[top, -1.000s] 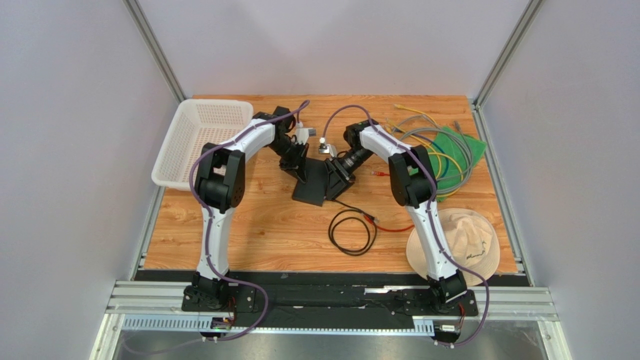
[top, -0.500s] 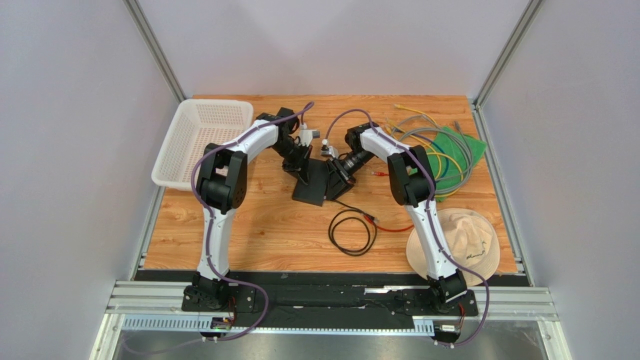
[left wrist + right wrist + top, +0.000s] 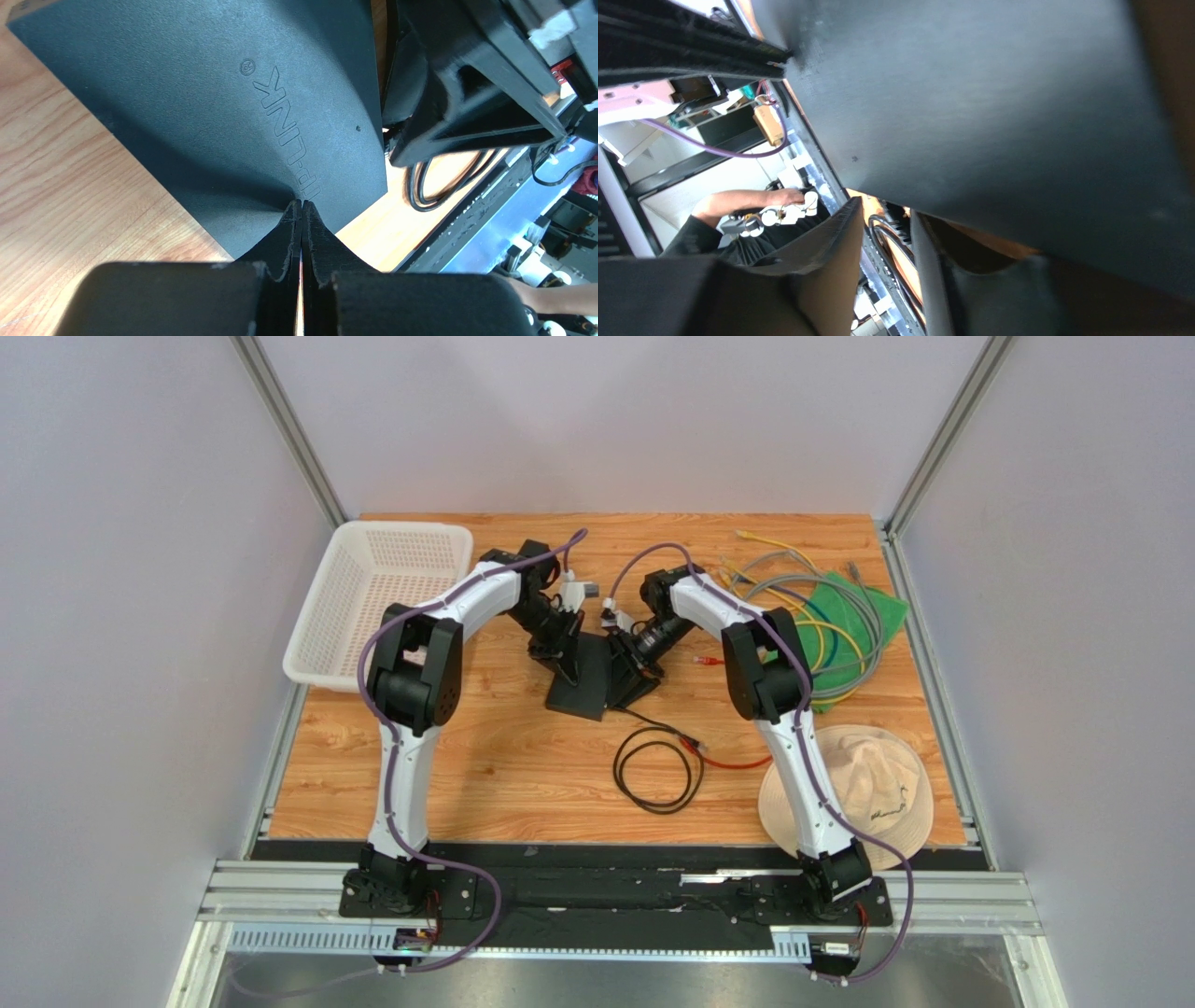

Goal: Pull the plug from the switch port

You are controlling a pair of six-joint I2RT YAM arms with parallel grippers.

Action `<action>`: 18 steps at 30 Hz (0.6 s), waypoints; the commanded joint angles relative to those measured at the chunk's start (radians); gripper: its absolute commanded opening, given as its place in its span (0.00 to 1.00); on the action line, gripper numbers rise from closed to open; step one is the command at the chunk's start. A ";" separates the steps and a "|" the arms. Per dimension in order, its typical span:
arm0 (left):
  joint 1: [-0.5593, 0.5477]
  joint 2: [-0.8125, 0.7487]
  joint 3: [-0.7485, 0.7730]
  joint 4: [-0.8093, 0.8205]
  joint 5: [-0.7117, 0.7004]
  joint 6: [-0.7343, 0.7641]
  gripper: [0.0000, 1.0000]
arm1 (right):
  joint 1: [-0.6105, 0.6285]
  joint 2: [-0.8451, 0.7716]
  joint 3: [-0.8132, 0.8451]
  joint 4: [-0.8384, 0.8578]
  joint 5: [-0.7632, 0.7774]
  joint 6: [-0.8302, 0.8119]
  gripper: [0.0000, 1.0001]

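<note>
The switch (image 3: 582,686) is a flat matte-black box at mid-table, filling the left wrist view (image 3: 210,91). My left gripper (image 3: 302,204) is shut with its tips pressed on the switch's top face, also visible from above (image 3: 565,653). My right gripper (image 3: 627,661) sits against the switch's right edge (image 3: 990,105). Its jaws (image 3: 886,208) stand partly apart, and a black cable (image 3: 875,224) shows through the gap. The far fingertip runs under the switch's edge. The plug is hidden, so I cannot tell whether the jaws touch it.
The black cable coils in a loop (image 3: 657,770) in front of the switch, beside a red lead (image 3: 723,756). A white basket (image 3: 372,595) stands at the back left. Loose cables on green cloth (image 3: 828,623) lie back right, and a cream hat (image 3: 849,784) front right.
The right gripper's jaws have narrowed, and both wrists have stayed nearly in place over the switch. The switch and the cable loop lie as before.
</note>
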 commanded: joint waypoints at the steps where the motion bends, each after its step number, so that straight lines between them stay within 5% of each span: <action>1: -0.011 0.032 -0.027 0.005 -0.066 0.035 0.00 | 0.063 0.033 -0.017 0.164 0.264 0.013 0.37; 13: -0.011 0.038 -0.004 0.010 -0.040 0.018 0.00 | 0.103 -0.009 -0.051 0.164 0.469 0.065 0.21; 18: -0.009 0.037 -0.007 0.014 -0.033 0.012 0.00 | 0.106 -0.035 -0.083 0.155 0.567 0.068 0.00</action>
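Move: Just off the right fingertips, between the open fingers, is the black plug in its port, roughly 1 cm to their left and 1 cm back. The switch's middle lies some 5 cm ahead and 5 cm left of the right hand, and the black cable coil about 10 cm back and 6 cm right. From the left hand, whose shut tips rest on the switch, the plug is about 3 cm back, 5 cm right and 2 cm lower; the switch's middle is 3 cm straight ahead. Closing on the black plug at the switch's right side near its back corner, the right fingers go from nearly half open to almost shut. Their tips stay within about half a centimetre of where they were, while the wrist swings them some 15 degrees steeper downwards. The left hand stays put, its shut fingertips still resting on the switch's top. ##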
